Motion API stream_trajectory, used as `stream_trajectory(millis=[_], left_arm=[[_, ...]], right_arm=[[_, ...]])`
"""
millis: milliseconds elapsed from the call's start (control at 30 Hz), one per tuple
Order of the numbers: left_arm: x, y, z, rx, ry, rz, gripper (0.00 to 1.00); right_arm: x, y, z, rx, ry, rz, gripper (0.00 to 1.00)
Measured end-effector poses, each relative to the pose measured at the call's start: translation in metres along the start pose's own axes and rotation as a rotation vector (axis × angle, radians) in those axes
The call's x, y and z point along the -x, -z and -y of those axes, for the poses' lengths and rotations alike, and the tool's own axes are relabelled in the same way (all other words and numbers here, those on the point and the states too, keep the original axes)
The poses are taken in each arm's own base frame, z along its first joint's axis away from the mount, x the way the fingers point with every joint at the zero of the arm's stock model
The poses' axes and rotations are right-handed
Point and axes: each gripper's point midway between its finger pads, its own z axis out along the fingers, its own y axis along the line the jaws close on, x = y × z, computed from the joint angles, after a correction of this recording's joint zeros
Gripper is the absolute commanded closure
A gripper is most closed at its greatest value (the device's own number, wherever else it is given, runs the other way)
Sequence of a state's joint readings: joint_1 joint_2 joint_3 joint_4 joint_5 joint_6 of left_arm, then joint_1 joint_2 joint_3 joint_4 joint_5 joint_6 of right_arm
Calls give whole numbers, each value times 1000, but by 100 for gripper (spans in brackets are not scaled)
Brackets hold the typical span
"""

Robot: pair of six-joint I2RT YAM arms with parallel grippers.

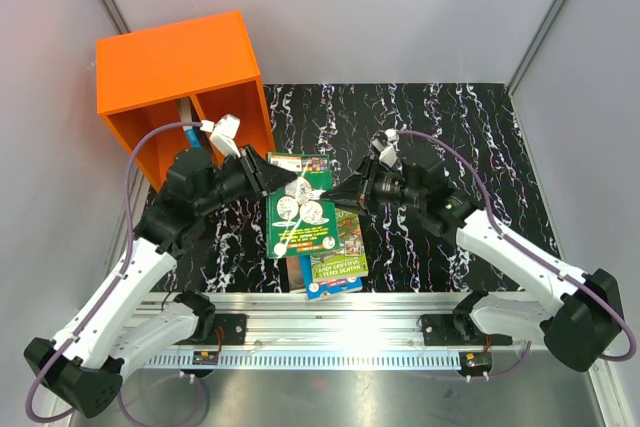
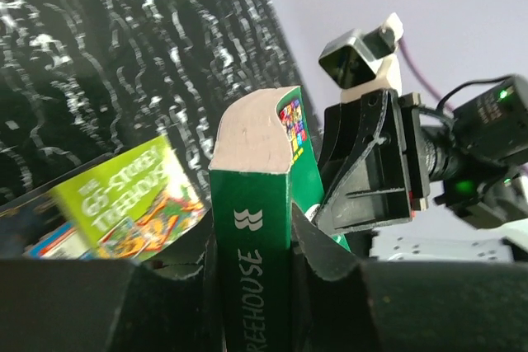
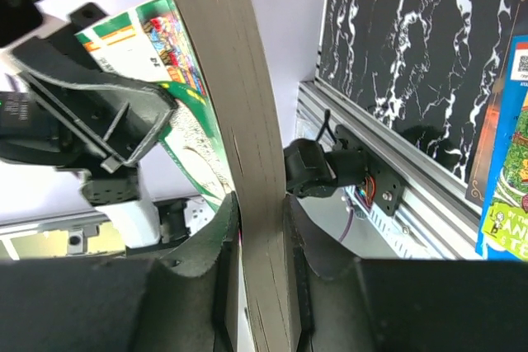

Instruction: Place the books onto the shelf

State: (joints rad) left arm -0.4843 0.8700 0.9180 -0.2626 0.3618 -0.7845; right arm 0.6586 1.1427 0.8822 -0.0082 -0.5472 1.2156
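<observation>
A green-covered book (image 1: 298, 209) hangs above the dark marbled table (image 1: 450, 127), held from both sides. My left gripper (image 1: 288, 183) is shut on its spine (image 2: 252, 237), the fingers (image 2: 326, 245) pressed against both covers. My right gripper (image 1: 336, 195) is shut on the opposite page edge (image 3: 260, 228). Under the lifted book lie other books (image 1: 340, 255), one yellow-green (image 2: 124, 195) and one with a blue border (image 3: 503, 204). The orange shelf (image 1: 170, 57) stands at the back left, its two compartments facing the arms, just behind my left arm.
Something thin and blue-grey (image 1: 186, 112) stands in the shelf's left compartment. A white cable connector (image 1: 225, 130) on the left arm sits close to the shelf's front. The metal rail (image 1: 330, 312) runs along the near table edge. Grey walls enclose the table.
</observation>
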Motion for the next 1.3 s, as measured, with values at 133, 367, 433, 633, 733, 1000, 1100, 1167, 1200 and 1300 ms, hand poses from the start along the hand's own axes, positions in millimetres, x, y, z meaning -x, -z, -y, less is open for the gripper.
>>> stream_trajectory(millis=[133, 367, 433, 633, 733, 1000, 1100, 1167, 1200, 1300], left_arm=[[-1, 9, -14, 95, -54, -23, 100], [3, 68, -94, 540, -239, 48, 100], [18, 95, -106, 636, -313, 153, 100], [56, 159, -132, 863, -506, 434, 100], [61, 162, -155, 969, -614, 484, 100], [72, 164, -200, 1155, -779, 589, 100], [95, 174, -195, 1171, -741, 724, 100], [109, 182, -193, 1175, -722, 812, 100], [117, 185, -191, 1176, -714, 859, 100], [136, 190, -193, 1168, -699, 957, 100]], right_arm=[[0, -12, 6, -52, 7, -41, 16], [24, -13, -9, -149, 127, -12, 8], [25, -9, -9, -166, 157, -4, 8], [14, -3, 21, -259, 147, -43, 8], [6, 1, 41, -304, 124, -68, 8], [-8, 8, 65, -366, 109, -126, 9], [-13, 12, 69, -382, 117, -154, 9], [-15, 13, 72, -394, 123, -171, 9], [-16, 14, 74, -400, 127, -177, 9], [-21, 18, 81, -430, 127, -204, 9]])
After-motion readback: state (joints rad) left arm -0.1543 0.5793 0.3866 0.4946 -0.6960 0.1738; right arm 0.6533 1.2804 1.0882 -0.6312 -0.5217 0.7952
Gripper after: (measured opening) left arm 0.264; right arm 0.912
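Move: The left hand holds the green Treehouse book by its spine. The left compartment of the orange shelf is about 20 cm ahead, 29 cm left and 13 cm below; the shelved blue book inside it is some 20 cm ahead, 24 cm left and 18 cm below. The right hand grips the book's page edge; the yellow-green book on the stack is roughly 2 cm ahead, 2 cm left and 24 cm below it, and 10 cm to the left hand's right, level fore-and-aft and 27 cm down. The right fingers let go of the green book's page edge, opening wide; that hand edges forward, then sinks about 8 cm towards the yellow-green book, drawing back and right. Still pinching the spine, the left hand swings the book some 30 cm left to the shelf, dipping twice on the way and easing forward late, while the wrist turns about 75 degrees counter-clockwise and rolls its left side up. ##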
